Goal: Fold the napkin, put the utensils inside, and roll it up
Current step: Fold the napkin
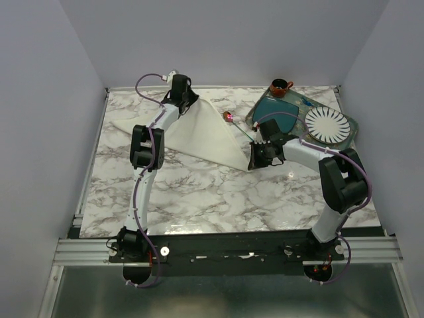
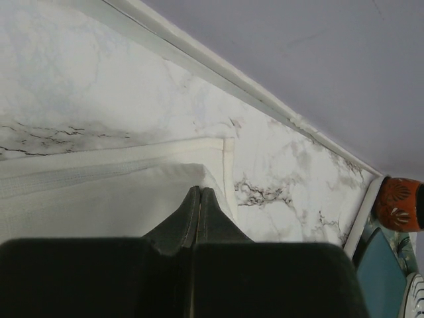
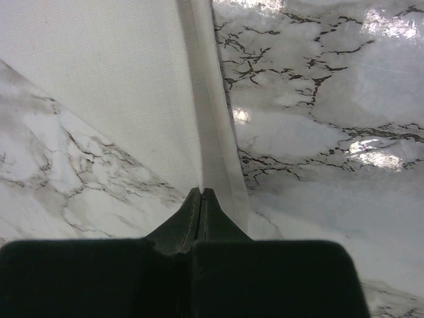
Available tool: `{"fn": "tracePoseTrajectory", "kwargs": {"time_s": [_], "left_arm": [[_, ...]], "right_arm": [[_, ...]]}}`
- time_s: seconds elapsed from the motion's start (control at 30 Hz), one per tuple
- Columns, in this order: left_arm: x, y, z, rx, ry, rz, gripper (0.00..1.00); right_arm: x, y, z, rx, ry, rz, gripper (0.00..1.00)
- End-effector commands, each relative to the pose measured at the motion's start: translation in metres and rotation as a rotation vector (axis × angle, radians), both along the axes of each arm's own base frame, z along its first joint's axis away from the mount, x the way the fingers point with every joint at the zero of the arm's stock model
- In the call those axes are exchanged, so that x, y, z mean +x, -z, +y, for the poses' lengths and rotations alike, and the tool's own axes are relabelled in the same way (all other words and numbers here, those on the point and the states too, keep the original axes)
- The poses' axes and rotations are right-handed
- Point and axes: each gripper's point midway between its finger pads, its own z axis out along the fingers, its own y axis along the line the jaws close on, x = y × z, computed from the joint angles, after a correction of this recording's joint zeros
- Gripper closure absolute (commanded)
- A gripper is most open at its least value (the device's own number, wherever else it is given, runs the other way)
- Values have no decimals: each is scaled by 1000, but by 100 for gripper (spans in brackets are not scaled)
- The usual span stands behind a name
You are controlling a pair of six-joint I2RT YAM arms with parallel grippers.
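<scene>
The cream napkin (image 1: pixel 199 132) lies spread on the marble table, drawn up at two corners. My left gripper (image 1: pixel 188 105) is at its far corner, and in the left wrist view the jaws (image 2: pixel 200 190) are shut with a raised layer of the napkin (image 2: pixel 99 192) running into the tips. My right gripper (image 1: pixel 252 158) is at the near right corner, shut (image 3: pixel 201 192) on the hemmed edge of the napkin (image 3: pixel 119 79). The spoon (image 1: pixel 228 118), pink bowl and thin handle, lies on the table just right of the cloth, between both grippers.
A teal tray (image 1: pixel 278 112) at the back right carries a white ribbed plate (image 1: pixel 326 124). A small brown cup (image 1: pixel 280 86) stands behind it, also in the left wrist view (image 2: pixel 397 202). The back wall rail runs close behind the left gripper.
</scene>
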Motion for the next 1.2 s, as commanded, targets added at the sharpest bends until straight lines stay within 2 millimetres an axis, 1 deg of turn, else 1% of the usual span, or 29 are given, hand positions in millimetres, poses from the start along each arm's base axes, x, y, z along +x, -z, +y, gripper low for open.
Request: {"fn": "tracePoseTrajectory", "kwargs": {"time_s": [0.0, 0.2, 0.27, 0.3, 0.33, 0.37, 0.4, 0.47, 0.5, 0.57, 0.6, 0.67, 0.7, 0.73, 0.77, 0.8, 0.83, 0.87, 0.9, 0.93, 0.97, 1.0, 1.03, 1.07, 1.1, 1.13, 1.17], "left_arm": [[9, -59, 7, -27, -29, -116, 100], [11, -63, 9, -31, -37, -125, 100], [14, -68, 7, -38, -33, -139, 100], [16, -61, 6, -43, -32, -130, 100], [18, -65, 5, -50, -33, -138, 100], [18, -64, 5, -54, -33, -137, 100], [19, -58, 4, -60, -31, -130, 100], [21, -57, 3, -67, -31, -130, 100], [21, -52, 2, -69, -31, -121, 100], [22, -50, 2, -71, -30, -122, 100], [22, -45, 2, -71, -32, -116, 100], [23, -45, 2, -66, -35, -122, 100], [24, -39, 2, -63, -34, -116, 100], [25, -38, 1, -68, -28, -117, 100], [28, -43, 0, -72, -28, -128, 100], [27, -36, -4, -78, -7, -116, 100], [27, -35, -4, -78, -8, -106, 100], [26, -32, -4, -77, -8, -100, 100], [25, -34, -3, -71, -9, -100, 87], [23, -34, -1, -62, -11, -91, 78], [22, -35, 2, -50, -15, -88, 69], [20, -48, 4, -20, -3, -105, 51], [17, -52, 10, 13, -16, -93, 44], [14, -56, 14, 43, -15, -94, 41], [11, -83, 20, 64, -30, -127, 37], [7, -92, 25, 95, -24, -134, 34], [0, -86, 32, 114, -24, -114, 29]], "right_arm": [[-2, -2, -4, -1, 9, -10, 99], [-2, -1, -4, -2, 16, -13, 99], [1, -3, -4, -1, 19, -17, 99], [3, -3, -4, -2, 20, -19, 99], [5, -3, -3, 0, 22, -20, 99], [5, -3, -2, -2, 21, -20, 98], [6, -3, -2, -1, 24, -19, 98], [9, -3, -1, 0, 25, -20, 97], [11, -4, -1, -1, 28, -24, 96], [12, -4, -2, -5, 30, -26, 95], [14, -4, -2, -10, 33, -32, 92], [16, -3, -2, -17, 32, -32, 91], [19, -4, -3, -23, 39, -42, 88], [20, -4, -4, -27, 39, -42, 87], [21, -5, -4, -32, 39, -45, 85], [22, -4, -5, -40, 43, -45, 79], [26, -7, -5, -42, 44, -58, 75], [26, -8, -7, -55, 46, -56, 70], [28, -10, -10, -71, 53, -67, 62], [33, -15, -11, -81, 50, -88, 58], [32, -15, -16, -106, 56, -84, 54], [34, -17, -20, -128, 68, -99, 43], [36, -22, -23, -144, 61, -118, 40], [37, -27, -26, -161, 65, -126, 38], [37, -30, -29, -173, 69, -133, 31], [38, -37, -32, -182, 63, -159, 30], [36, -40, -33, -182, 62, -162, 29]]}}
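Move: The left gripper still pinches the far corner of the napkin's upper layer; the lower layer's corner lies about 3 cm ahead, 3 cm right and 3 cm below. From that gripper the mug is about 4 cm ahead and 27 cm right, the teal dish 8 cm back and 25 cm right. The right gripper is shut on the near corner, its matching lower corner about 2 cm right, level ahead and just below; the spoon's middle lies 19 cm ahead, 3 cm left. Lift the left gripper with its pinched corner about 4.5 cm while easing it 2 cm forward towards the lower layer's far corner, then sink about 2 cm and open the fingers to let go. Keep the right gripper pinched low on the near corner at first, then open it and draw it off about 3 cm forward, slightly up and right. ##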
